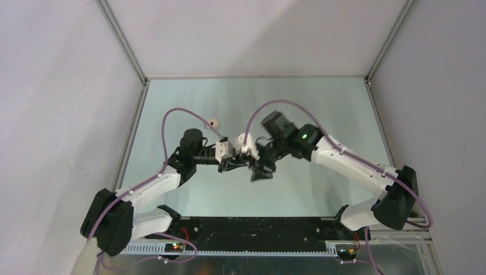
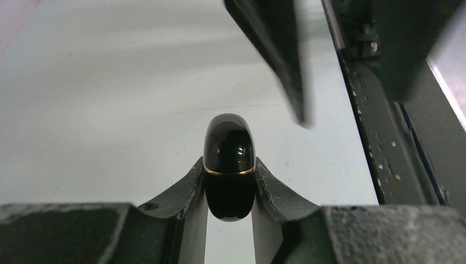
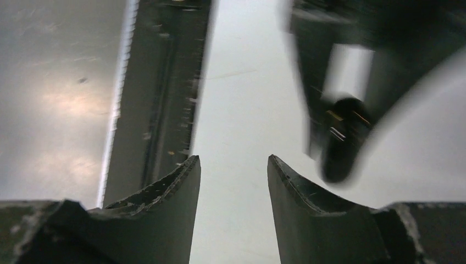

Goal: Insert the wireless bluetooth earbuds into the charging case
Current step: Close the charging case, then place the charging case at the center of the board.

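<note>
My left gripper (image 2: 229, 165) is shut on a glossy black charging case (image 2: 229, 144) with a thin gold seam, and the case looks closed. From above, that gripper (image 1: 242, 166) sits mid-table. The right gripper (image 1: 261, 172) is close beside it on the right. In the right wrist view the right gripper (image 3: 233, 162) is open with only bare table between its fingers. The held case (image 3: 340, 144) shows blurred ahead and to the right there. One small cream-white earbud (image 1: 213, 122) lies on the table behind the left arm.
A small white thing (image 1: 245, 141) sits just behind the two grippers; I cannot tell what it is. A black rail (image 1: 252, 228) runs along the table's near edge between the arm bases. Metal frame posts (image 1: 123, 40) and pale walls close in the table.
</note>
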Available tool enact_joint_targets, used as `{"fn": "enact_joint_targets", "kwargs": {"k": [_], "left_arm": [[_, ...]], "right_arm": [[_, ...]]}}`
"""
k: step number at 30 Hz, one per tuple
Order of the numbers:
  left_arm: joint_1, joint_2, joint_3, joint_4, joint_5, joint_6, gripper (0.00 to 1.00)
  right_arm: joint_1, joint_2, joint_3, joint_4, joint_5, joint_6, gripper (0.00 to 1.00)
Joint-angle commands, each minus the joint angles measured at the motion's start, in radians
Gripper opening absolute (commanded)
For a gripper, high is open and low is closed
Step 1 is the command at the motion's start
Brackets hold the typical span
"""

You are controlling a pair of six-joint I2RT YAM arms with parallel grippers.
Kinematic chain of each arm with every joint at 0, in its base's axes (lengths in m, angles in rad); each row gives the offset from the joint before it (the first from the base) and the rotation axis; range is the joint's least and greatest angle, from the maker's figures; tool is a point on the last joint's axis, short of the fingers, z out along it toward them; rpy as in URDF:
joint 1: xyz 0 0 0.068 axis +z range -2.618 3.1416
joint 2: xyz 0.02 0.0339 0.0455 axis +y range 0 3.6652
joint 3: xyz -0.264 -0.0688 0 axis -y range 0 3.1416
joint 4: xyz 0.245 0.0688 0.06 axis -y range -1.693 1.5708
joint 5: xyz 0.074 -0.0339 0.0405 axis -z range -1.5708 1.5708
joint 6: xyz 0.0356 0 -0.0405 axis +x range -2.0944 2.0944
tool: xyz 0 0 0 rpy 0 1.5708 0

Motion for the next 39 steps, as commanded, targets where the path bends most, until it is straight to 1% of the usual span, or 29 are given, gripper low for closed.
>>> {"fn": "enact_joint_targets", "kwargs": {"k": [1,2,3,4,5,6,7,8,9,10,11,12,13,14,15,16,17,18,20,23,25,27,29,30,32,34,35,37,39], "left_arm": [[-0.005,0.090,0.027,0.341,-0.123,-0.351,0.06],[-0.006,0.132,0.053,0.357,-0.137,-0.409,0.06],[-0.005,0.152,0.068,0.379,-0.164,-0.431,0.06],[-0.005,0.197,0.103,0.386,-0.180,-0.488,0.06],[-0.005,0.246,0.122,0.402,-0.203,-0.540,0.06],[-0.005,0.271,0.156,0.418,-0.212,-0.575,0.05],[-0.005,0.327,0.175,0.452,-0.228,-0.651,0.06],[-0.006,0.357,0.210,0.469,-0.235,-0.687,0.07],[-0.006,0.419,0.229,0.520,-0.245,-0.781,0.08],[-0.008,0.456,0.267,0.553,-0.248,-0.838,0.08],[-0.012,0.531,0.287,0.633,-0.252,-0.941,0.08],[-0.016,0.569,0.331,0.669,-0.257,-0.993,0.08],[-0.022,0.649,0.353,0.738,-0.270,-1.084,0.08],[-0.026,0.688,0.402,0.771,-0.287,-1.126,0.08],[-0.029,0.765,0.424,0.823,-0.298,-1.208,0.08],[-0.031,0.801,0.469,0.867,-0.319,-1.247,0.08],[-0.033,0.871,0.489,0.888,-0.331,-1.312,0.09],[-0.035,0.914,0.515,0.918,-0.364,-1.336,0.09],[-0.040,0.975,0.549,0.920,-0.402,-1.377,0.09],[-0.052,1.046,0.590,0.856,-0.451,-1.373,0.09],[-0.056,1.078,0.627,0.775,-0.486,-1.377,0.09],[-0.058,1.109,0.679,0.644,-0.499,-1.368,0.09],[-0.065,1.128,0.731,0.489,-0.514,-1.313,0.11],[-0.070,1.137,0.749,0.385,-0.537,-1.266,0.12],[-0.079,1.156,0.796,0.289,-0.555,-1.232,0.16],[-0.085,1.169,0.834,0.234,-0.563,-1.233,0.19],[-0.089,1.176,0.880,0.208,-0.564,-1.227,0.21],[-0.104,1.191,0.957,0.052,-0.583,-1.183,0.22],[-0.126,1.202,1.026,-0.044,-0.610,-1.135,0.23]], "right_arm": [[-0.262,-0.111,0.048,0.100,0.035,0.113,0.53],[-0.367,-0.141,0.048,0.109,-0.005,0.146,0.54],[-0.425,-0.171,0.047,0.125,-0.030,0.166,0.54],[-0.532,-0.185,0.047,0.130,-0.080,0.198,0.54],[-0.580,-0.211,0.048,0.133,-0.099,0.210,0.55],[-0.669,-0.223,0.047,0.130,-0.128,0.224,0.55],[-0.703,-0.246,0.048,0.112,-0.136,0.224,0.55],[-0.763,-0.259,0.046,0.076,-0.140,0.211,0.55],[-0.789,-0.276,0.044,0.057,-0.138,0.201,0.55],[-0.830,-0.284,0.033,0.023,-0.134,0.184,0.55],[-0.851,-0.306,0.021,0.016,-0.133,0.181,0.55],[-0.890,-0.316,-0.014,0.017,-0.141,0.182,0.55],[-0.908,-0.343,-0.059,0.026,-0.149,0.185,0.55],[-0.942,-0.357,-0.083,0.052,-0.167,0.201,0.55],[-0.973,-0.380,-0.128,0.069,-0.187,0.216,0.55],[-0.986,-0.391,-0.144,0.090,-0.196,0.220,0.55],[-0.997,-0.407,-0.162,0.095,-0.202,0.222,0.55],[-1.021,-0.413,-0.164,0.101,-0.215,0.228,0.56],[-1.059,-0.428,-0.167,0.110,-0.242,0.244,0.55],[-1.093,-0.438,-0.168,0.108,-0.276,0.252,0.56],[-1.105,-0.440,-0.170,0.107,-0.286,0.254,0.56],[-1.113,-0.440,-0.174,0.111,-0.296,0.258,0.55],[-1.118,-0.437,-0.179,0.122,-0.304,0.264,0.56],[-1.119,-0.434,-0.179,0.122,-0.306,0.266,0.55],[-1.124,-0.432,-0.179,0.122,-0.314,0.269,0.55],[-1.131,-0.439,-0.179,0.123,-0.320,0.271,0.56],[-1.139,-0.442,-0.179,0.123,-0.327,0.273,0.56],[-1.154,-0.451,-0.180,0.123,-0.340,0.276,0.55],[-1.169,-0.460,-0.180,0.124,-0.352,0.281,0.56]]}}
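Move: The left hand already holds the shut black charging case. The open table spot ahead of the left hand is about 24 cm forward, 15 cm to its right and some 17 cm below; the white case stands roughly 24 cm ahead, 12 cm left and 16 cm below. From the empty right hand, the black charging case is about 6 cm ahead, 2 cm left and level, and that table spot some 29 cm ahead, 12 cm right and 18 cm below. Left carries the shut case about 23 cm forward, rightward, then down towards the table; right withdraws rightward, forward. ##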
